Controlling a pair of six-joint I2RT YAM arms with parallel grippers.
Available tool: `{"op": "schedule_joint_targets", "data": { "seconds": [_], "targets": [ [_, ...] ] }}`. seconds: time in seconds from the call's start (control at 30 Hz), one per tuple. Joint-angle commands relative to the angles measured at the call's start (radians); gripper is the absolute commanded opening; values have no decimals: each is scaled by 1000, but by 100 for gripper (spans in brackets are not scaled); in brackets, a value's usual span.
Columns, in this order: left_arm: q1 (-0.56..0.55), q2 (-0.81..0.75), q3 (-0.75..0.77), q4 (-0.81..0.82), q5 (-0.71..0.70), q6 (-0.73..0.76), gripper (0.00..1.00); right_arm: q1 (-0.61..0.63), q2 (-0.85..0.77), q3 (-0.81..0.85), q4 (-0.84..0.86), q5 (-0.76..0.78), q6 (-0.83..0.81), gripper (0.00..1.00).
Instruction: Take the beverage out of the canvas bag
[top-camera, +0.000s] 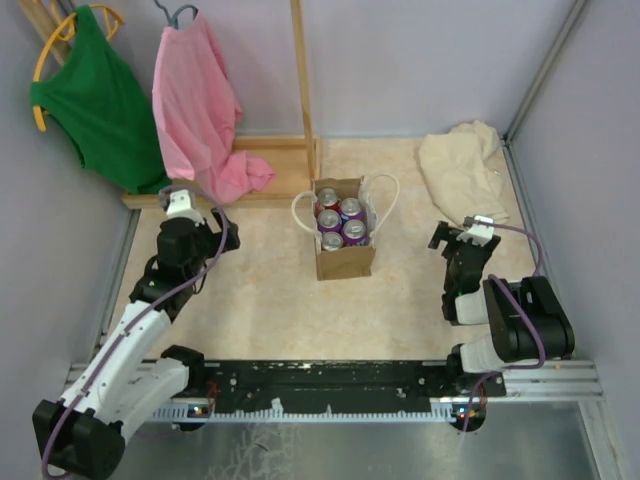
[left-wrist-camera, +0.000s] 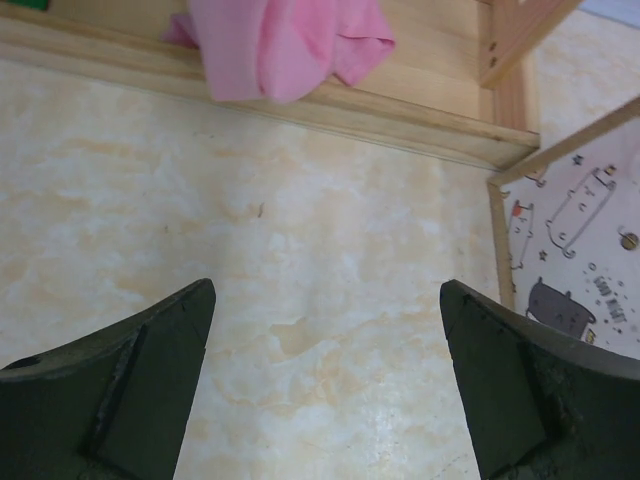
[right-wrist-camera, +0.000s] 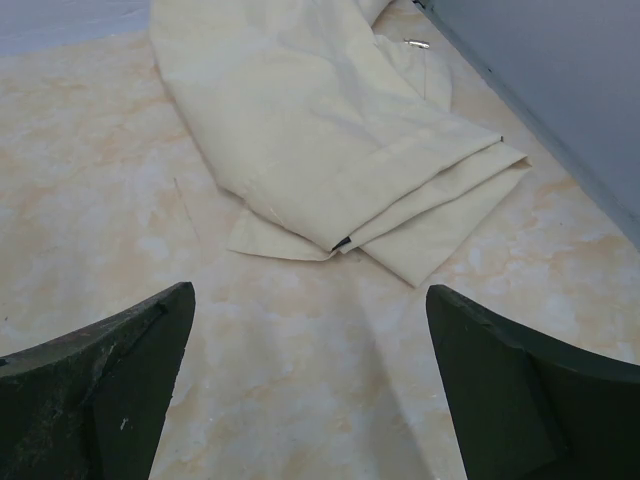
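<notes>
The tan-brown canvas bag (top-camera: 343, 258) stands upright in the middle of the table, its white rope handles splayed to both sides. Several beverage cans (top-camera: 340, 222) with purple and red bodies stand inside its open mouth. My left gripper (top-camera: 195, 215) (left-wrist-camera: 325, 290) is open over bare table, well to the left of the bag. A cartoon-printed panel with tan edging (left-wrist-camera: 580, 250), apparently the bag's side, shows at the right of the left wrist view. My right gripper (top-camera: 455, 235) (right-wrist-camera: 308, 290) is open and empty, to the right of the bag, facing the cream cloth.
A wooden rack base (top-camera: 270, 160) (left-wrist-camera: 400, 110) runs along the back left, with a pink garment (top-camera: 200, 110) (left-wrist-camera: 290, 45) and a green one (top-camera: 95, 100) hanging over it. A cream-beige cloth heap (top-camera: 465, 170) (right-wrist-camera: 330, 140) lies at back right by the wall.
</notes>
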Motion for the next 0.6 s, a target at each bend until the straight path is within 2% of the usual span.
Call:
{"op": "schedule_joint_targets", "data": {
  "seconds": [0.0, 0.33, 0.57],
  "targets": [
    [-3, -15, 17, 91, 180, 86, 100, -3, 3, 5, 47, 2, -11, 99],
    [-3, -2, 15, 104, 269, 94, 100, -3, 3, 5, 47, 2, -11, 99],
    [-4, 22, 55, 122, 416, 160, 100, -3, 3, 5, 47, 3, -11, 99]
  ]
}}
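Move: The beverage cans stand in the open canvas bag, roughly 29 cm to the left hand's right, 5 cm ahead and 13 cm below it. The bag's near handle stands about 20 cm right, 6 cm ahead and 7 cm below that hand; the pink cloth's lower end is some 18 cm ahead, 8 cm right and 16 cm below. From the right hand, the cans are about 29 cm left, level fore-and-aft, and 4 cm lower. The left hand swings about 5 cm right towards the canvas bag, turning nearly 20 degrees clockwise, fingers wide open. ##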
